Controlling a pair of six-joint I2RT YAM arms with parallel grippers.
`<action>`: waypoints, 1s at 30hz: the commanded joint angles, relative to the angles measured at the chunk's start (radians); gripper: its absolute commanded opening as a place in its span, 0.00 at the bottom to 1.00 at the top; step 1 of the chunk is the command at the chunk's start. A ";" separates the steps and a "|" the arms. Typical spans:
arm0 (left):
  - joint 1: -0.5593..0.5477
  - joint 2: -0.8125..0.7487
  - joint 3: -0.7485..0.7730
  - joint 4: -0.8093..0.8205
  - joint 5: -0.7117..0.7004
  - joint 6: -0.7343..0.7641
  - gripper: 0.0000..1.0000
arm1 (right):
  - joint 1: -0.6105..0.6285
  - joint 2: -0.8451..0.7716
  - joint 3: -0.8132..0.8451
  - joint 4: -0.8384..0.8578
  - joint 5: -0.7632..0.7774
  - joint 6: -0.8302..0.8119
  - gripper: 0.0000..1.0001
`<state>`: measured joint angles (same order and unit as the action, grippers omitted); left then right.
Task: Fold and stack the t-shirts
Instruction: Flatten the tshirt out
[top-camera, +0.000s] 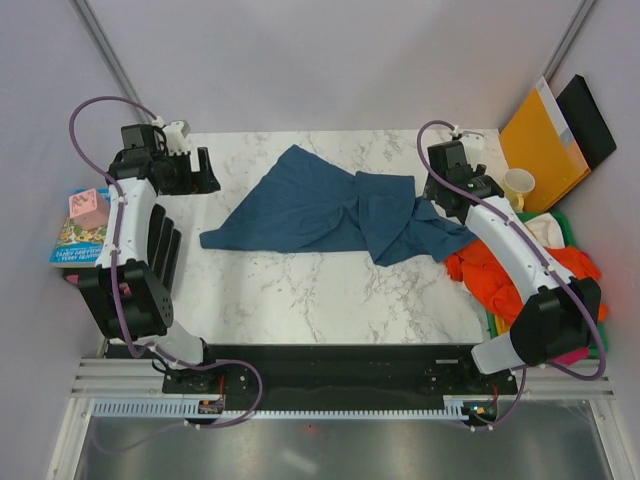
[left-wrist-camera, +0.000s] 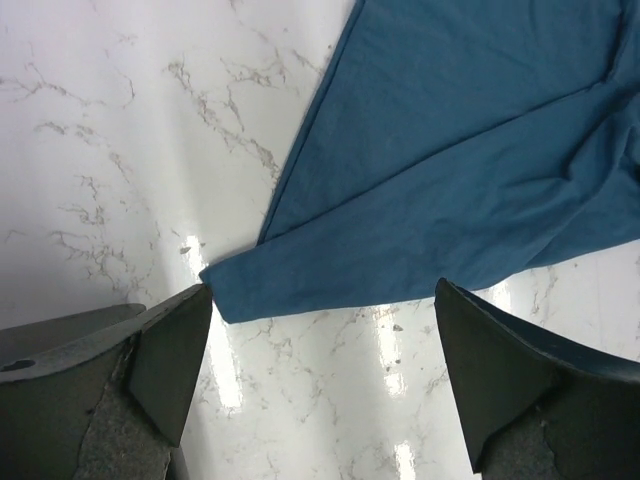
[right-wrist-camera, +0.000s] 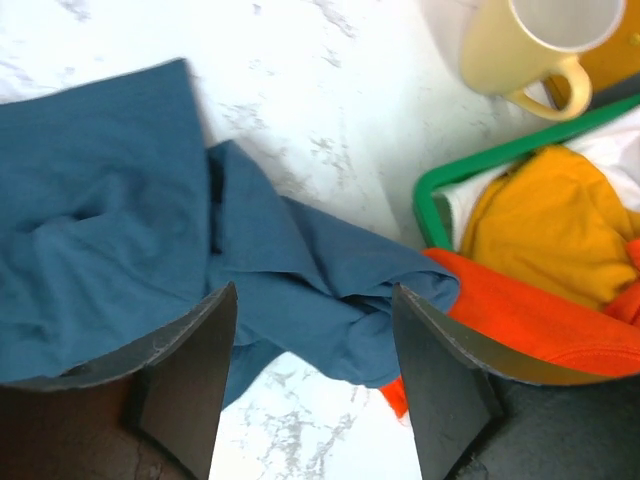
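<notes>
A dark teal-blue t-shirt (top-camera: 330, 210) lies spread and rumpled across the marble table (top-camera: 320, 300). Its pointed corner (left-wrist-camera: 222, 295) reaches toward the left. My left gripper (top-camera: 203, 170) hovers at the table's far left, open wide and empty (left-wrist-camera: 320, 350), just short of that corner. My right gripper (top-camera: 437, 200) hangs open over the shirt's bunched right end (right-wrist-camera: 330, 290), with nothing between its fingers (right-wrist-camera: 312, 350). An orange t-shirt (top-camera: 490, 280) and a yellow one (right-wrist-camera: 550, 220) are heaped in a green bin (right-wrist-camera: 480, 165) at the right; the blue shirt's edge overlaps the orange cloth.
A cream mug (top-camera: 518, 185) stands by the bin. An orange envelope (top-camera: 540, 140) and a black folder (top-camera: 590, 120) lean at the back right. Books (top-camera: 80, 240) with a pink item (top-camera: 88, 208) sit off the table's left edge.
</notes>
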<state>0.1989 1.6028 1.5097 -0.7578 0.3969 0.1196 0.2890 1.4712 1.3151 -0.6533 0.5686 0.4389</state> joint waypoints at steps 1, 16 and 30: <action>-0.035 -0.084 -0.032 0.038 0.054 -0.009 1.00 | 0.079 -0.060 -0.019 0.041 -0.099 -0.019 0.68; -0.125 -0.144 -0.221 0.077 0.017 -0.003 0.96 | 0.145 0.184 -0.102 0.196 -0.145 0.126 0.47; -0.138 -0.170 -0.276 0.091 -0.010 -0.015 0.96 | 0.041 0.483 0.147 0.198 -0.177 0.159 0.46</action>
<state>0.0658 1.4555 1.2388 -0.6994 0.3981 0.1192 0.3542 1.9255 1.4246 -0.4721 0.3859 0.5552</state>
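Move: The folded-over flap of the blue t-shirt lies about 10 cm ahead of the right hand, 11 cm to its left and some 19 cm below. The shirt's crumpled tail is 3 cm ahead and 3 cm to the right, with an orange cloth 10 cm back, 16 cm right; the mug is 14 cm ahead, 21 cm right. From the left hand, that flap is roughly 10 cm ahead and 45 cm right. Left and down towards the t-shirt's flap the right hand swings, drawing back a little first, then reaching about 10 cm forward while still sinking; it ends some 13 cm lower and 9 cm left, tipped slightly down, fingers narrowed but still parted. The left hand, wide open, eases about 6 cm right and 5 cm back, ending 4 cm lower. ##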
